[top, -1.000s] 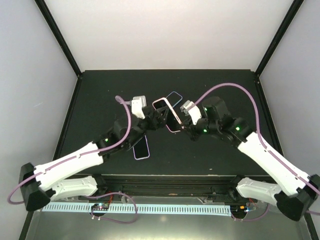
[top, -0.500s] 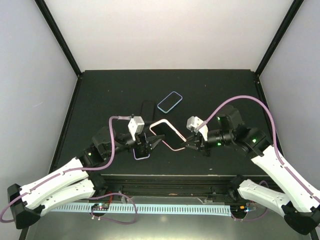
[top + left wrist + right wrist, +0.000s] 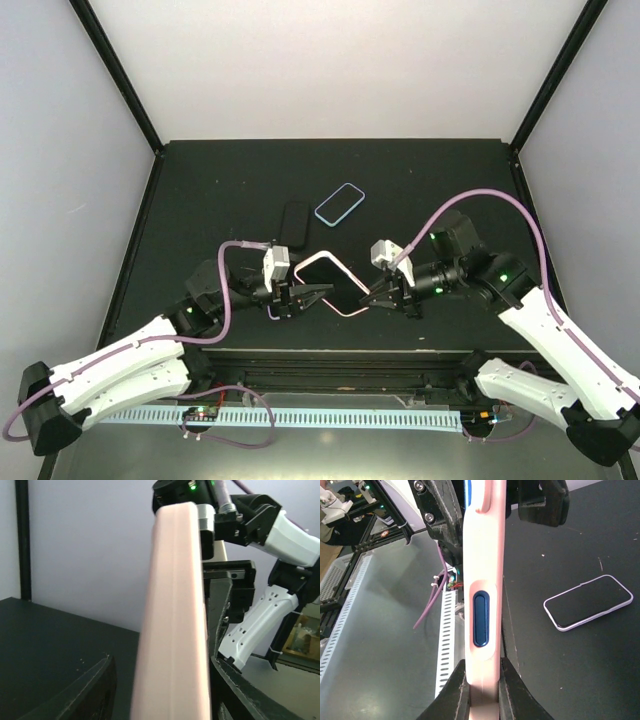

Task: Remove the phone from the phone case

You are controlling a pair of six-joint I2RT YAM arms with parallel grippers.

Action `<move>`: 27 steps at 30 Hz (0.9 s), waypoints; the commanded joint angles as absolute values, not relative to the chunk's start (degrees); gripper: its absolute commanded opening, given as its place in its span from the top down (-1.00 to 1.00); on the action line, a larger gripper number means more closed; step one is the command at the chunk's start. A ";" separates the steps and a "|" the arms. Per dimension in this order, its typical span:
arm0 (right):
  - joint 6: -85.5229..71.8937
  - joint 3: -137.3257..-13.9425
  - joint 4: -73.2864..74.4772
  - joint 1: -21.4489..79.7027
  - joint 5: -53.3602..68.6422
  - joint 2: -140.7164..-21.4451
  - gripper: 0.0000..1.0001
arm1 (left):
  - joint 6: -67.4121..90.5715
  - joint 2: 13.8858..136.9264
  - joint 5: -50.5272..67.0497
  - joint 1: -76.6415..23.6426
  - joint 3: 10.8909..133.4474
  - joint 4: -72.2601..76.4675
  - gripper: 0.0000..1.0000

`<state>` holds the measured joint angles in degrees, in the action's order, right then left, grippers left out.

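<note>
The phone [image 3: 332, 280], dark screen up, sits in a pink phone case [image 3: 346, 308] held off the black table between both arms. My right gripper [image 3: 372, 292] is shut on the case's right end. In the right wrist view its fingers [image 3: 461, 690] pinch the case [image 3: 482, 555] edge-on, with the phone's blue side button [image 3: 481, 618] showing through a cutout. My left gripper [image 3: 312, 292] straddles the other end. In the left wrist view the case [image 3: 172, 630] shows edge-on between the fingers [image 3: 90, 690], which are still apart.
A blue-rimmed phone [image 3: 339, 203] and a black phone [image 3: 295, 222] lie flat farther back. A lilac-rimmed phone [image 3: 272, 311] lies partly under my left gripper. A light-rimmed phone [image 3: 588, 602] shows beside the case. The table's near rail and white cable tray [image 3: 280, 415] are close.
Both arms have drawn back toward the near edge, carrying the pink-cased phone with them. The left jaws have narrowed around its end. The right grip has not changed.
</note>
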<state>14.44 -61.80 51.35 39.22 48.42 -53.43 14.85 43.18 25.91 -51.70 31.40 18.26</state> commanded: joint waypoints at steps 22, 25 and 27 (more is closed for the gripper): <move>10.05 -61.88 43.27 39.09 51.00 -53.44 0.98 | 26.79 47.46 34.79 -51.07 28.44 38.21 0.72; 9.56 -61.79 42.78 39.10 50.95 -53.31 0.98 | 27.83 48.02 36.06 -51.07 28.42 39.68 0.86; 9.40 -61.83 42.51 39.06 50.74 -53.48 0.98 | 28.38 48.16 36.74 -51.06 28.48 40.50 0.91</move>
<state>11.44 -61.58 47.59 39.22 50.09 -53.93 27.29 47.42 33.08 -50.96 28.56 35.35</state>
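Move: The phone in its pink case already stands between the left gripper's open jaws, its middle some 3 cm to the right, about level with the hand; from the right gripper, still clamped on its lower right corner, that middle lies about 7 cm left, 1 cm ahead and 2 cm up. Roughly 24 cm below the left hand, a lavender-cased phone lies about 10 cm ahead and 11 cm left, and a black phone 29 cm ahead and 8 cm left. Close the left gripper from about half open to nearly shut, one finger on the screen side and one behind, so it pinches the left part of the cased phone; meanwhile raise it about 2 cm, easing it back some 1.5 cm and tipping its fingers upward about 10 degrees with a slight clockwise turn. Keep the right grip shut on the lower corner, letting that hand drift up and left barely 1 cm. ##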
